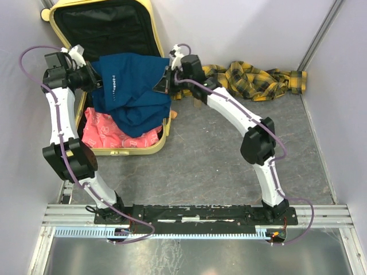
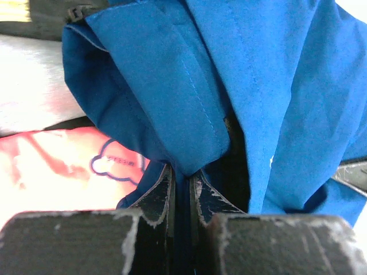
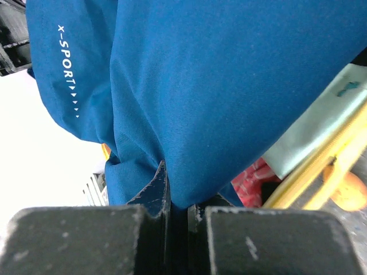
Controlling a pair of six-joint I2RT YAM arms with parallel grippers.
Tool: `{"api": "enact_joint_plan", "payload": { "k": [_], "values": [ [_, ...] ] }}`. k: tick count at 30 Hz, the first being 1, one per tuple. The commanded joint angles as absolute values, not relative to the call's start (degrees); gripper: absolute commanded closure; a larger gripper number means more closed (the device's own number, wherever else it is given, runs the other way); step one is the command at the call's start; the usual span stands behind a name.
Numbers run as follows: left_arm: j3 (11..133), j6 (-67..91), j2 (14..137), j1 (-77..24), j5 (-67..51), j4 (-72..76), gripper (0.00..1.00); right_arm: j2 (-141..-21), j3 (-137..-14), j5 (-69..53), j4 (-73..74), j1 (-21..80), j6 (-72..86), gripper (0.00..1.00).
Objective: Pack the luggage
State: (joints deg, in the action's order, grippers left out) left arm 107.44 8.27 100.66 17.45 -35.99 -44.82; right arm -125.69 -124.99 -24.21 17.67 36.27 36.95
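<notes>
The luggage (image 1: pixel 150 17), a pale-yellow hard-shell suitcase with black lining, lies open at the back left. A blue garment (image 1: pixel 133 86) printed "X-SPORT" hangs stretched above it between both arms. My left gripper (image 1: pixel 97 80) is shut on the garment's left edge (image 2: pixel 189 114), with cloth pinched between its black fingers (image 2: pixel 156 197). At the garment's right edge (image 3: pixel 218 97) my right gripper (image 1: pixel 162 84) is likewise shut on a fold of blue fabric. Under the garment a red-and-white patterned cloth (image 1: pixel 109 133) lies in the suitcase base.
A yellow-and-black plaid cloth (image 1: pixel 252 77) lies crumpled on the grey floor at the back, right of the suitcase. White walls close in on both sides. A small orange object (image 1: pixel 174 114) sits by the suitcase's right rim.
</notes>
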Motion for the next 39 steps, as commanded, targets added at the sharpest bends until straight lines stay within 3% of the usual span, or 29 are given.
{"api": "enact_joint_plan", "payload": {
  "k": [1,18,23,26,27,28,32,39],
  "values": [
    [107.62,1.40,101.05,19.52,-31.10,-41.61,0.97,-129.17,-131.20,-20.86,10.62,40.45,38.14,0.98],
    [102.92,-12.30,118.95,22.27,-14.17,-42.48,0.97,-144.56,-128.62,-17.79,9.30,47.78,34.01,0.97],
    [103.05,-12.49,118.25,22.71,-8.97,-42.86,0.68,-141.75,-127.52,-17.40,12.90,45.58,30.88,0.77],
    [101.98,-12.54,114.09,22.78,-8.29,-41.96,0.33,-138.38,-126.99,-18.05,14.03,44.74,28.73,0.39],
    [101.77,-12.61,112.16,22.81,-8.12,-41.65,0.18,-137.20,-126.96,-18.31,13.86,44.35,28.55,0.31],
    [101.73,-12.50,110.70,22.82,-7.63,-41.24,0.10,-135.90,-127.15,-18.64,13.76,44.00,28.37,0.25],
    [103.51,-12.65,105.12,22.83,-7.89,-39.91,0.01,-132.04,-127.94,-21.58,13.00,42.21,27.82,0.11],
    [109.02,-13.61,100.99,22.73,-8.26,-37.76,0.01,-126.53,-126.74,-26.32,13.46,38.86,23.77,0.00]
  ]
}}
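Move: The blue garment already hangs stretched between both hands above the open luggage, whose middle is about 5 cm back, 2 cm right and 23 cm below the left hand, and about 4 cm back, 20 cm left and 22 cm below the right hand. Inside, the pink garment lies about 8 cm back and 2 cm right of the left hand. The grey cloth is some 5 cm ahead and 1 cm left of that hand; the green cloth some 5 cm ahead and 10 cm left of the right hand. The blue garment is carried left and down into the luggage, the left hand sinking about 20 cm and the right some 15, each going roughly 10 cm left as the left wrist rolls and tips its fingers down. Near the bottom both grippers open wide and let go, then rise clear empty, the right drifting back a little rightwards. ##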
